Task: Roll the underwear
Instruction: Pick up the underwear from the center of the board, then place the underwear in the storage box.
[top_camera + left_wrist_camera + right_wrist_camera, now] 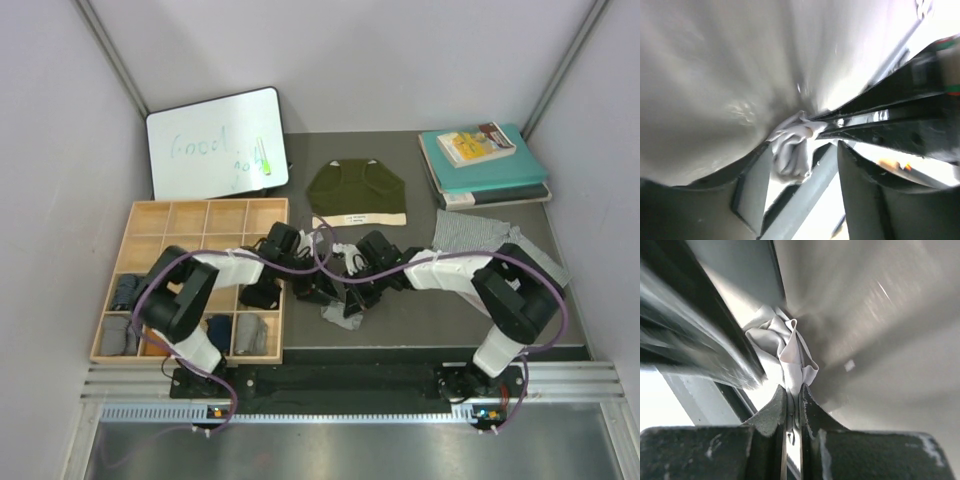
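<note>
The plain light grey underwear (341, 316) hangs bunched just above the mat, between the two arms at the table's middle front. My right gripper (794, 389) is shut on a fold of this grey cloth (779, 342). My left gripper (805, 150) is open, and the crumpled grey cloth (790, 152) lies against its left finger (752, 185) with the jaws apart. In the top view the left gripper (316, 286) and right gripper (347, 292) nearly touch. The olive green underwear (357, 192) lies flat behind them. The grey-and-white patterned underwear (482, 232) lies at the right.
A wooden compartment tray (190, 222) sits at the left with rolled cloths in its near cells. A whiteboard (215, 143) leans at the back left. Teal books (483, 162) are stacked at the back right. White walls close in both sides.
</note>
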You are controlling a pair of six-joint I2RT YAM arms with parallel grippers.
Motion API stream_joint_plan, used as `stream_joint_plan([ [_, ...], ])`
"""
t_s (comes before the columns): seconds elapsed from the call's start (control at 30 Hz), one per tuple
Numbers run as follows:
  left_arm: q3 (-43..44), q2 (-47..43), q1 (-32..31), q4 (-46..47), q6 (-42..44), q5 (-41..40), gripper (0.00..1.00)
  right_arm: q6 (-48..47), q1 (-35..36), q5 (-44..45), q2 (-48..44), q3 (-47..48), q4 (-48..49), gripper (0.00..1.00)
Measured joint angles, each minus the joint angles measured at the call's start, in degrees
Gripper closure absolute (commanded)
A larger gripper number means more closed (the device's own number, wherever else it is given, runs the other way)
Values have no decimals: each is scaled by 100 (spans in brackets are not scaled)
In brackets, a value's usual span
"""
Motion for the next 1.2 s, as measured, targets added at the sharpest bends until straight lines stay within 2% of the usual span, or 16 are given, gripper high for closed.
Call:
stream_joint_plan([
  [0.3,354,-1506,1119,-1305,472,-1353,1,280,-378,686,-745,221,-1126,100],
  [0.53,452,-2535,1947,-2404,697,-2116,1,280,-426,748,-828,1259,-1364,100],
  [0.63,688,-2986,2317,-2841,894,-2621,1,258,-376,719,-535,1969,-1362,100],
  [0.77,1167,-3624,2693,-3180,1191,-3560,1,151,-203,638,319,3171,-1314,100],
  [0.9,1534,-3978,2767,-3272,1410,-4339,1,-74,26,485,1547,4594,-1261,100],
  [1.07,1482,-4009,2769,-3346,1572,-4802,1,-422,258,249,2826,6063,-1464,100],
  [1.2,1342,-4011,2771,-3346,1637,-4937,1,-682,382,122,3388,6695,-1690,100],
])
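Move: The right hand already pinches the rolled grey underwear low over the front of the board. The empty compartment in the organizer's right column, second from the far end, lies about 14 cm ahead and 20 cm to its left, roughly level; the black cloth's compartment is some 3 cm ahead and 20 cm left, the olive underwear about 30 cm ahead and 2 cm right. From the left hand, the grey bundle is about 3 cm back, 3 cm right and slightly below, the empty compartment 12 cm ahead and 16 cm left. Keeping the grey bundle pinched, the right hand first draws about 3 cm to the right as it starts to rise, then swings left and forward across the board to over the organizer's empty compartment, ending some 19 cm left, 15 cm forward and 11 cm higher, its fingers tipped up a little and the last few centimetres sinking. The left hand, its fingers already half open, spreads them fully and clears out of the way, going about 25 cm left, forward and up over the organizer while it turns counter-clockwise from pointing right to pointing forward and down. ##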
